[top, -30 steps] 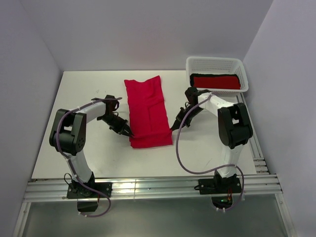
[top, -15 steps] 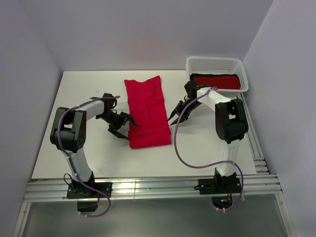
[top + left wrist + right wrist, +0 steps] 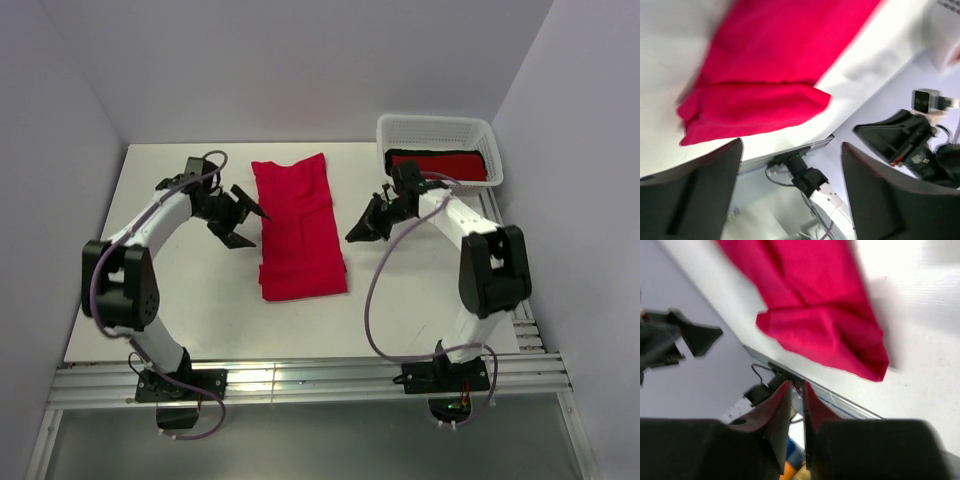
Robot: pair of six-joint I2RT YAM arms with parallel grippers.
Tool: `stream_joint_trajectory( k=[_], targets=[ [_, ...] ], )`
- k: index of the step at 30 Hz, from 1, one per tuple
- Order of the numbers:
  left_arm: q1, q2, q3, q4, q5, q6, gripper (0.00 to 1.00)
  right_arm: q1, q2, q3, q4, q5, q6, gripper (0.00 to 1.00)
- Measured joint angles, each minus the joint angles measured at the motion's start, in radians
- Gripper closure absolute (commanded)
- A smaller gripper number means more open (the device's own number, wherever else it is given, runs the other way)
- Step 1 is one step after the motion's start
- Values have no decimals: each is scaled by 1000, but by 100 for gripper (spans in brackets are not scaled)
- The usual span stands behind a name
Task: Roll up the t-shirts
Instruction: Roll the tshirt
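A red t-shirt [image 3: 298,225], folded into a long strip, lies flat mid-table, its near end doubled over [image 3: 755,107]. My left gripper [image 3: 255,225] hovers just left of the strip, jaws wide open and empty; its fingers [image 3: 700,190] frame the table's near edge. My right gripper [image 3: 352,236] hovers just right of the strip, its fingers [image 3: 780,410] pressed almost together with nothing between them. The shirt's near corner shows in the right wrist view [image 3: 825,335]. A second red t-shirt [image 3: 437,165] lies in the basket on a black cloth.
A white lattice basket [image 3: 435,128] stands at the far right corner of the white table [image 3: 160,300]. An aluminium rail [image 3: 300,380] runs along the near edge. Grey walls close in on the left, the back and the right.
Both grippers have left the shirt's near end and risen toward the strip's middle, one on each side. The left jaws have opened wide. The shirt has stayed in place.
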Motion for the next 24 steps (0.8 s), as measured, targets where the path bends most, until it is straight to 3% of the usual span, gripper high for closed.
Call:
stream_joint_trajectory(
  k=[2,3,7,8,11,15,24],
  targets=[
    [-8,-89,-61,78,2,12,30,2,-105,-117,117,-45,-2,93],
    [-19,-136,-110,121,7,10,42,6,-144,-168,168,-65,0,99],
    [-125,-281,-326,301,25,-10,63,61,-208,-346,424,-141,3,100],
    [-164,-291,-365,340,22,-16,78,82,-207,-385,488,-152,3,100],
    [-270,-291,-446,445,-8,-31,100,142,-205,-469,627,-172,8,100],
    [-338,-287,-516,600,-39,-48,100,211,-178,-539,862,-187,53,100],
    [-337,-220,-634,912,-93,-46,100,230,96,-550,1277,-220,195,100]
  ],
)
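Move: On the table lies the folded near end of the t-shirt, about 8 cm back, 10 cm right and 7 cm below the left hand; from the right hand it is some 8 cm back, 11 cm left and 7 cm down. The t-shirt's flat middle lies about 8 cm ahead and 9 cm right of the left hand. Its far end is roughly 21 cm ahead and 7 cm right of that same hand. Swinging inward and back over the t-shirt, the left hand goes about 9 cm right and the right hand about 10 cm left, each lifting slightly before sinking to meet above the folded near end. Both ease forward 2 cm as they finish lowering, fingertips tipping forward some 20 to 25 degrees, and both shut empty, the left from wide open. Whether the tips touch the cloth can't be seen. ##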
